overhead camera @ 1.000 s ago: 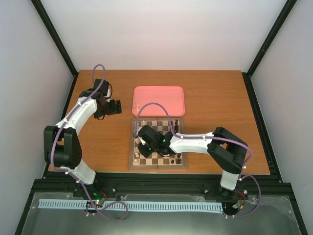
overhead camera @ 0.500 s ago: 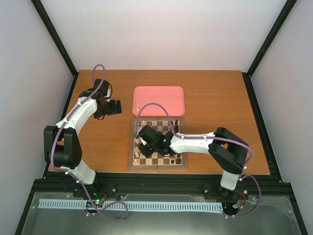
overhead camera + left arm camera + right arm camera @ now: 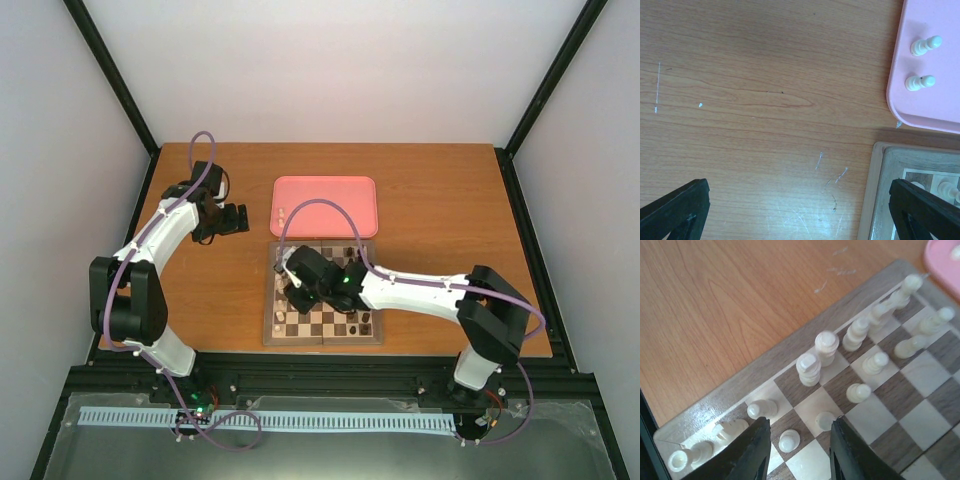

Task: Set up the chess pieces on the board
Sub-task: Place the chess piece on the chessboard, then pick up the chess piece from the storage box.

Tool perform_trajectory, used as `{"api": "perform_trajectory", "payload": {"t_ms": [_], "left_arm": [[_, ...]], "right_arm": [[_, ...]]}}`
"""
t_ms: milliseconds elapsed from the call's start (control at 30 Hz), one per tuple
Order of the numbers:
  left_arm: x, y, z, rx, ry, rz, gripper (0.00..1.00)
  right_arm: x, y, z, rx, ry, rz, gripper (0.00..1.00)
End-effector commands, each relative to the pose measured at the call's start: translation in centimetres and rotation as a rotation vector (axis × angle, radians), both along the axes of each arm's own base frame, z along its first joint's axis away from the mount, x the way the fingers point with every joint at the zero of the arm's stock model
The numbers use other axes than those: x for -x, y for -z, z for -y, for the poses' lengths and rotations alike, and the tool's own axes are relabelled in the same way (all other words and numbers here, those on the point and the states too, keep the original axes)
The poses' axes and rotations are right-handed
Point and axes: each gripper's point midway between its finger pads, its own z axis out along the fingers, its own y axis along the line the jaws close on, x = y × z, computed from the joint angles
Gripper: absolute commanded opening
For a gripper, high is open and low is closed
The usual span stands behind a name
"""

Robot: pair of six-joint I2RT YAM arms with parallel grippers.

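Note:
The board (image 3: 270,336) lies at the table's middle, with cream chess pieces (image 3: 809,369) lined along its left two files. My right gripper (image 3: 801,456) hovers low over that side, open. A small cream pawn (image 3: 789,440) stands free on a dark square between the fingers, touching neither. A second pawn (image 3: 826,420) stands just by the right finger (image 3: 852,452). Two more cream pawns (image 3: 925,46) lie on the pink tray (image 3: 940,20). My left gripper (image 3: 800,222) is wide open over bare table, left of the board's corner (image 3: 880,190).
The pink tray (image 3: 335,195) sits just behind the board. Dark brown pieces (image 3: 360,320) stand on the board's right side. The left gripper (image 3: 235,220) rests left of the tray. Black frame posts and white walls close in the table.
My right gripper's jaws have parted, leaving a cream pawn standing on the board. The right arm's elbow has swung to the right. The left arm has not moved.

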Motion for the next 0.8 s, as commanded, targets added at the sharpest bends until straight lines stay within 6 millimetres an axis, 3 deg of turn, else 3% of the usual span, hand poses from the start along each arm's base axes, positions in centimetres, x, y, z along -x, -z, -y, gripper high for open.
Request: {"api": "perform_trajectory", "payload": {"t_ms": [0, 167, 333, 467, 633, 767], "left_arm": [[-0.7, -1.3, 0.3, -0.005, 0.020, 0.038, 1.00], [-0.6, -1.5, 0.3, -0.003, 0.021, 0.045, 1.00], [-0.7, -2.2, 0.4, 0.006, 0.021, 0.057, 1.00], [-0.6, -2.5, 0.4, 0.012, 0.017, 0.064, 1.00], [-0.5, -2.6, 0.7, 0.028, 0.014, 0.067, 1.00], [-0.4, -2.7, 0.8, 0.036, 0.012, 0.069, 1.00]], "right_arm": [[-0.9, -5.2, -0.2, -0.051, 0.020, 0.100, 0.36], [-3.1, -7.0, -0.6, -0.033, 0.054, 0.136, 0.40], [-7.2, -6.9, -1.5, -0.042, 0.120, 0.095, 0.40], [-11.5, -6.1, -2.7, -0.034, 0.167, 0.071, 0.39], [-17.2, -3.4, -4.5, -0.011, 0.226, 0.032, 0.37], [-20.3, -1.6, -5.5, -0.010, 0.249, 0.015, 0.36]]}}
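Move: The right hand, already empty, is aimed at the nearer of two white pawns left in the pink tray, about 23 cm ahead, 4 cm to its left and 8 cm lower. The farther pawn stands about 3 cm beyond that one; the tray's middle is some 28 cm ahead and 8 cm right of the hand. The pawn just set down is about 1 cm to the hand's left and 6 cm below. From the left hand, the nearer tray pawn lies roughly 7 cm ahead, 12 cm right and 10 cm lower. Climbing clear of the pawn just placed, the right hand first rises about 8 cm, then sweeps some 19 cm forward and about 5 cm left over the board's white side to the near left corner of the tray. It sinks roughly 6 cm again on the way and turns a little clockwise; the fingers stay partly open and empty. ##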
